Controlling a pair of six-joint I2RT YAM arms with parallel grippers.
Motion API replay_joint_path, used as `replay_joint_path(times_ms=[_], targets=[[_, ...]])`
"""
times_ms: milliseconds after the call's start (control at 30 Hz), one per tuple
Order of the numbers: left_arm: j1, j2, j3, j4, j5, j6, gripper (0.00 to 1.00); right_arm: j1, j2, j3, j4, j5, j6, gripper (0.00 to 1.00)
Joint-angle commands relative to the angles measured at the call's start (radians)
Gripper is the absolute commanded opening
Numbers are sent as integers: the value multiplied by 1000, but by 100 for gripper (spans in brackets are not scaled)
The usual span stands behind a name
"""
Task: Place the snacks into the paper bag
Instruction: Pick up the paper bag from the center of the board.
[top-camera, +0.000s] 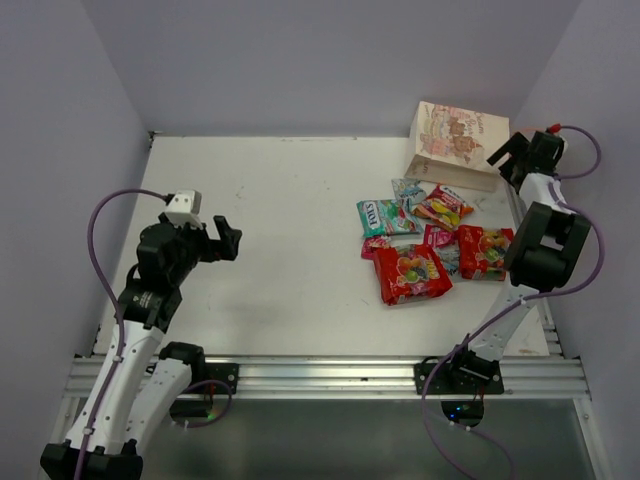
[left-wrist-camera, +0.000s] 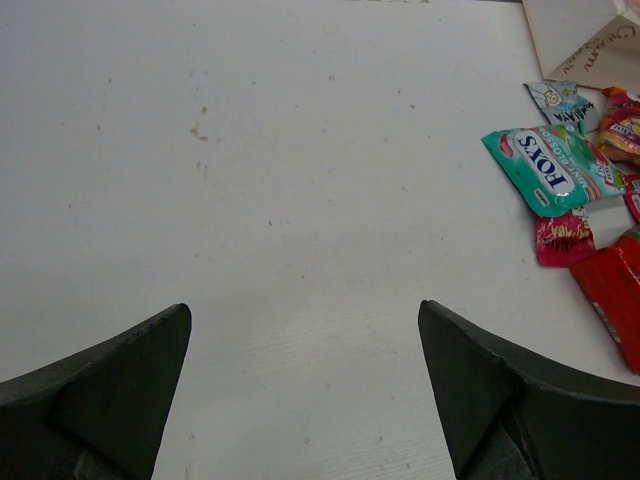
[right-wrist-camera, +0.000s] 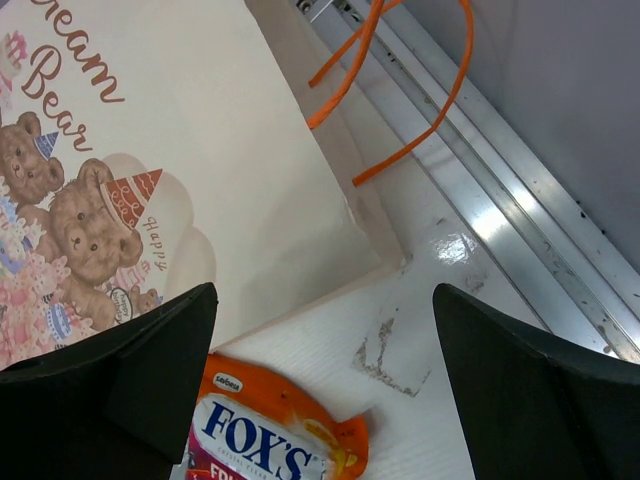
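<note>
The paper bag (top-camera: 455, 142) lies on its side at the far right, cream with a bear print (right-wrist-camera: 150, 160) and orange cord handles (right-wrist-camera: 400, 80). The snacks lie in a cluster in front of it: two large red packets (top-camera: 412, 273) (top-camera: 484, 250), a teal "FOX'S" packet (top-camera: 384, 216) (left-wrist-camera: 555, 165), an orange "FOX'S" packet (top-camera: 445, 205) (right-wrist-camera: 270, 430), two magenta ones (left-wrist-camera: 565, 237) and two light blue ones (left-wrist-camera: 562, 100). My right gripper (top-camera: 507, 155) (right-wrist-camera: 320, 300) is open and empty, just above the bag's lower right corner. My left gripper (top-camera: 228, 240) (left-wrist-camera: 305, 320) is open and empty over bare table, left of the snacks.
Grey walls close in the white table (top-camera: 290, 220) on three sides. A metal rail (right-wrist-camera: 500, 170) runs along the table's right edge beside the bag. An aluminium frame (top-camera: 330, 375) runs along the near edge by the arm bases.
</note>
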Motion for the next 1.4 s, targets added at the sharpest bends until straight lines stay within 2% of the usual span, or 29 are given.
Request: replay_joint_path(times_ms=[0, 467, 733, 967, 1067, 1167, 1300, 1367], targets=[[-6, 14, -2, 42, 13, 10, 100, 1, 31, 64, 80, -101, -46, 93], [-6, 43, 2, 36, 6, 12, 100, -17, 112, 120, 129, -165, -71, 92], [-6, 52, 5, 34, 7, 13, 100, -19, 137, 143, 120, -128, -77, 92], [-6, 66, 5, 34, 6, 13, 100, -19, 195, 212, 92, -217, -94, 91], [-6, 72, 8, 36, 6, 13, 100, -19, 211, 222, 102, -256, -92, 87], [-4, 80, 6, 34, 7, 13, 100, -19, 220, 236, 100, -280, -103, 78], [-3, 83, 8, 36, 6, 13, 100, -19, 220, 253, 100, -344, -112, 57], [-1, 86, 8, 34, 4, 13, 100, -19, 215, 253, 105, -366, -110, 50]])
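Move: The paper bag lies on its side with its mouth to the right. Its middle is about 9 cm ahead of the open right hand, 12 cm to the left and 7 cm below; the near corner of its mouth is only some 3 cm ahead. The orange Fox's pack is roughly 4 cm back and 17 cm left, the right-hand red pack 16 cm back and 8 cm left, both about 12 cm lower. From the left hand the bag is about 36 cm ahead, 60 cm right, 17 cm below. The right fingers come into contact with the bag's mouth edge near its near corner, straddling the rim of the upper panel. The hand gets there by reaching forward about 5 cm and sinking some 2 cm, then easing left as it turns about 15 degrees counter-clockwise and closes to roughly half open. The left hand, empty and open, sinks about 2 cm over bare board. ##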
